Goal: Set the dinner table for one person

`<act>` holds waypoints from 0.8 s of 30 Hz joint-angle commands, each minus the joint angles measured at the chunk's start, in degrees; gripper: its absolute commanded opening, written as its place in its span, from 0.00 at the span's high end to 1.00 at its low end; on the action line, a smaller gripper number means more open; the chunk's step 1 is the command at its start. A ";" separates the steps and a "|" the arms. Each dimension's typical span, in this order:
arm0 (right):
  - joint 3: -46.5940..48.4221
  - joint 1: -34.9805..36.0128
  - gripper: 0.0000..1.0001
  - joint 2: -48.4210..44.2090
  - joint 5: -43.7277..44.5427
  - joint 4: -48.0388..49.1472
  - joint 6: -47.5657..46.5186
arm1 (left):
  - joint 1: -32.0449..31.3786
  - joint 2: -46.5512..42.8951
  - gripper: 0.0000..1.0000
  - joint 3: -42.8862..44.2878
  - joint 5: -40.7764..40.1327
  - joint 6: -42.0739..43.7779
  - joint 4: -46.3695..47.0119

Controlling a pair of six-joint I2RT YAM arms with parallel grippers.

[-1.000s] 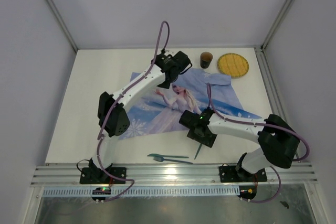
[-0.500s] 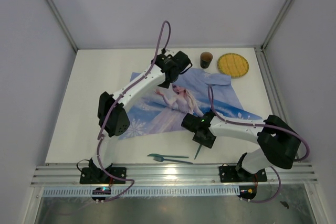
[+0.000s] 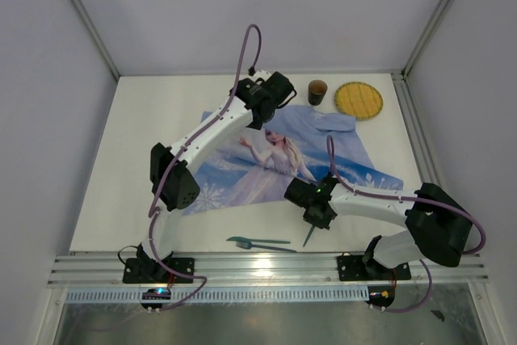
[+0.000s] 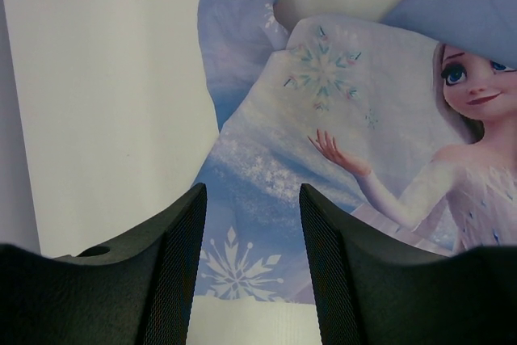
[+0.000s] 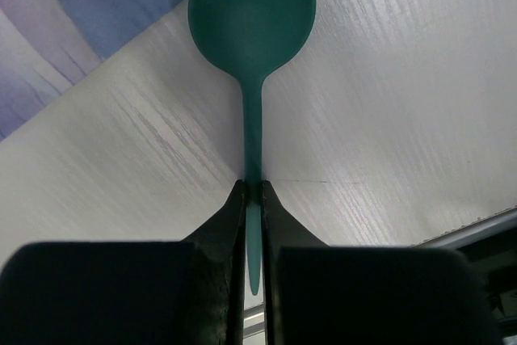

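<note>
A teal spoon [image 5: 252,14] lies on the white dinner table [image 3: 153,127], just off the near edge of the blue printed cloth [image 3: 266,163]. My right gripper [image 5: 253,187] is shut on the spoon's handle, with the bowl pointing away from the fingers. From above, that gripper [image 3: 313,217] is low over the spoon [image 3: 307,237] near the front rail. My left gripper [image 4: 252,195] stands open above the cloth [image 4: 323,119] with nothing between its fingers. From above, it [image 3: 258,119] hovers over the cloth's far part.
A teal fork [image 3: 258,241] lies with another teal utensil by the front rail, left of the spoon. A brown cup [image 3: 317,91] and a yellow round plate [image 3: 359,99] stand at the back right. Aluminium rails frame the table.
My right gripper has come down slightly toward the front rail and closed on the spoon's handle. The left arm has shifted a little toward the back.
</note>
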 commanded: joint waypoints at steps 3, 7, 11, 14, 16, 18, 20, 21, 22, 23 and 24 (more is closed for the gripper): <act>1.36 0.28 0.97 0.66 0.69 2.71 -2.92 | 0.11 -0.58 0.47 2.28 -1.07 0.64 -0.17; 4.09 0.45 0.97 1.88 -3.33 8.85 -15.20 | 0.11 1.17 0.48 3.95 -0.10 0.38 -0.34; 10.92 2.12 0.97 7.06 -8.95 11.07 -34.59 | 0.11 2.58 0.48 5.62 1.57 -0.15 -0.78; 16.37 5.36 0.97 10.83 -10.81 9.14 -41.40 | 0.11 3.03 0.48 5.97 1.92 -0.41 -0.52; 18.85 6.95 0.97 11.90 -11.09 6.86 -46.24 | 0.11 3.20 0.48 6.15 1.57 -0.33 -0.60; 21.66 8.89 0.97 12.61 -11.09 4.48 -49.14 | 0.11 3.20 0.47 6.15 1.31 -0.15 -0.69; 23.24 10.55 0.97 12.17 -12.05 3.34 -51.61 | 0.11 3.12 0.48 6.24 0.96 -0.06 -0.61; 23.60 11.08 0.97 11.73 -14.49 3.07 -54.58 | 0.11 3.11 0.48 6.24 0.78 -0.06 -0.60; 24.48 11.78 0.97 11.47 -15.82 2.54 -56.17 | 0.11 3.03 0.47 6.24 0.87 -0.06 -0.69; 24.83 12.66 0.97 11.20 -16.88 1.32 -57.76 | 0.11 3.03 0.47 6.24 0.78 -0.15 -0.69; 25.36 14.67 0.97 11.11 -19.15 0.53 -60.82 | 0.11 2.94 0.47 6.33 0.87 -0.15 -0.69</act>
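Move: The right hand already has the spoon's handle pinched just above the table, with the bowl pointing forward and right. The knife it heads for lies about 18 cm to its left and 5 cm back, at nearly the same height. The fork is some 16 cm left and 7 cm back, and the tablecloth's middle roughly 22 cm ahead and 9 cm left. From the left hand, the knife lies about 30 cm back, 7 cm right and 20 cm below. Keeping its shut grip on the handle, the right hand lifts the spoon off the table and sweeps it about 13 cm to the left towards the knife and fork, slowly at first and then fast, rising some 4–5 cm, mostly in the later half. As it travels, the wrist swings the spoon counter-clockwise by about 60 degrees, and the path bows slightly forward before curling back. ##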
